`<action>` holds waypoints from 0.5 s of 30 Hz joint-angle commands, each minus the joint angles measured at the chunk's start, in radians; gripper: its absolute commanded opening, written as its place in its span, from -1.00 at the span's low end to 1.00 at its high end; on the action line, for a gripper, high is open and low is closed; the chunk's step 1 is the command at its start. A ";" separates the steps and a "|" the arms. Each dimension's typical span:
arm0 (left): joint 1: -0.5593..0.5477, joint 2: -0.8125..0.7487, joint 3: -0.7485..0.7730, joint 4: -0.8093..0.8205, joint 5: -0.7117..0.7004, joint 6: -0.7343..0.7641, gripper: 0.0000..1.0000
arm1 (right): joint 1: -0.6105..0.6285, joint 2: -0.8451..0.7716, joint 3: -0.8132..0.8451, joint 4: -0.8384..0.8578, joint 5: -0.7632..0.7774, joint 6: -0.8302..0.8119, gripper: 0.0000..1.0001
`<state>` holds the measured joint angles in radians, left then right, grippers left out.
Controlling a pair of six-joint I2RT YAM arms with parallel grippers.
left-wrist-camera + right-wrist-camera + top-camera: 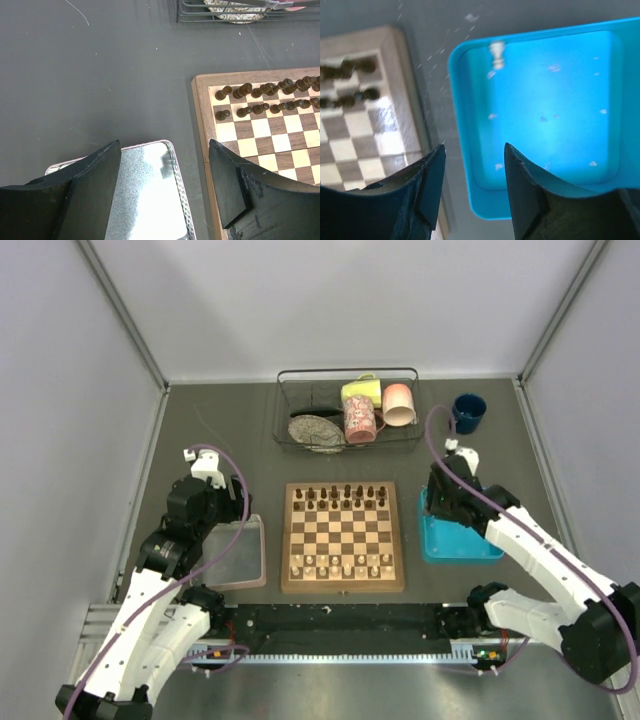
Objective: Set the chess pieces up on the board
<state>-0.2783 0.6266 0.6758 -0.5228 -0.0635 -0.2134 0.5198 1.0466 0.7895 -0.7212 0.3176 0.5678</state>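
Note:
The board (343,537) lies at the table's middle, with dark chess pieces (347,496) in its two far rows and pale ones (343,563) in its two near rows. One pale piece (496,54) stands in the far left corner of the blue tray (459,100). My right gripper (474,150) hangs open and holds nothing above that tray's near left rim, well short of the piece; in the top view it (437,512) is over the tray's far end. My left gripper (164,145) is open and holds nothing over the clear tray (145,190), left of the board (205,125).
A wire basket (347,410) with mugs and a plate stands behind the board, and a blue mug (468,412) sits to its right. The clear pinkish tray (238,560) lies left of the board, the blue tray (465,545) right of it. White walls enclose the table.

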 commanded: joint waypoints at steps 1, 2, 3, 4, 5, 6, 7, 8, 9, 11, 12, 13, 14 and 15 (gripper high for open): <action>-0.004 0.004 -0.008 0.053 0.014 0.009 0.50 | -0.156 -0.004 0.025 0.022 0.045 0.032 -0.01; -0.004 0.004 -0.009 0.053 0.013 0.009 0.50 | -0.188 0.000 0.011 0.034 0.017 0.026 -0.01; -0.004 0.005 -0.009 0.053 0.013 0.009 0.50 | -0.213 0.001 0.005 0.069 -0.001 0.005 -0.01; -0.004 0.007 -0.009 0.053 0.014 0.008 0.50 | -0.233 0.016 -0.007 0.083 -0.015 -0.011 -0.01; -0.004 0.007 -0.009 0.053 0.013 0.009 0.50 | -0.268 0.027 -0.010 0.100 -0.034 -0.023 -0.01; -0.004 0.007 -0.009 0.053 0.014 0.009 0.50 | -0.280 0.042 -0.010 0.117 -0.040 -0.052 -0.01; -0.004 0.007 -0.007 0.053 0.014 0.009 0.50 | -0.290 0.073 -0.009 0.124 -0.044 -0.066 0.00; -0.004 0.007 -0.007 0.053 0.014 0.008 0.50 | -0.299 0.090 -0.009 0.137 -0.055 -0.084 0.01; -0.004 0.008 -0.008 0.055 0.014 0.009 0.50 | -0.302 0.102 -0.010 0.160 -0.061 -0.106 0.01; -0.004 0.010 -0.009 0.056 0.016 0.009 0.50 | -0.302 0.134 -0.013 0.180 -0.081 -0.120 0.01; -0.004 0.012 -0.009 0.055 0.016 0.009 0.50 | -0.303 0.142 -0.016 0.193 -0.087 -0.127 0.02; -0.004 0.012 -0.007 0.055 0.016 0.009 0.50 | -0.302 0.151 -0.022 0.221 -0.097 -0.131 0.02; -0.004 0.010 -0.007 0.055 0.014 0.009 0.50 | -0.302 0.171 -0.024 0.233 -0.107 -0.134 0.01; -0.004 0.012 -0.008 0.055 0.016 0.009 0.50 | -0.303 0.184 -0.027 0.244 -0.112 -0.137 0.01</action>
<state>-0.2787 0.6350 0.6758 -0.5228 -0.0601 -0.2134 0.2214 1.1946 0.7692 -0.5827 0.2501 0.4782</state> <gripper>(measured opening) 0.753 0.507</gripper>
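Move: The white chess piece left in the blue tray, by its far left corner, is some 7 cm ahead of my right hand, 4 cm to its right and about 9 cm below. The tray's middle lies 11 cm to this hand's right and level with it fore and aft; the chessboard's middle is about 19 cm to its left and 3 cm back. From my left hand the piece is around 49 cm right, 5 cm ahead and 17 cm below. With its fingers held half open and empty, my right hand sweeps about 6 cm to the right and 4 cm forward, off the tray's left side and in over the tray, turning some 10 degrees clockwise. The sideways swing comes first, at level height; then I sink about 3 cm towards the white piece, still well above it. ##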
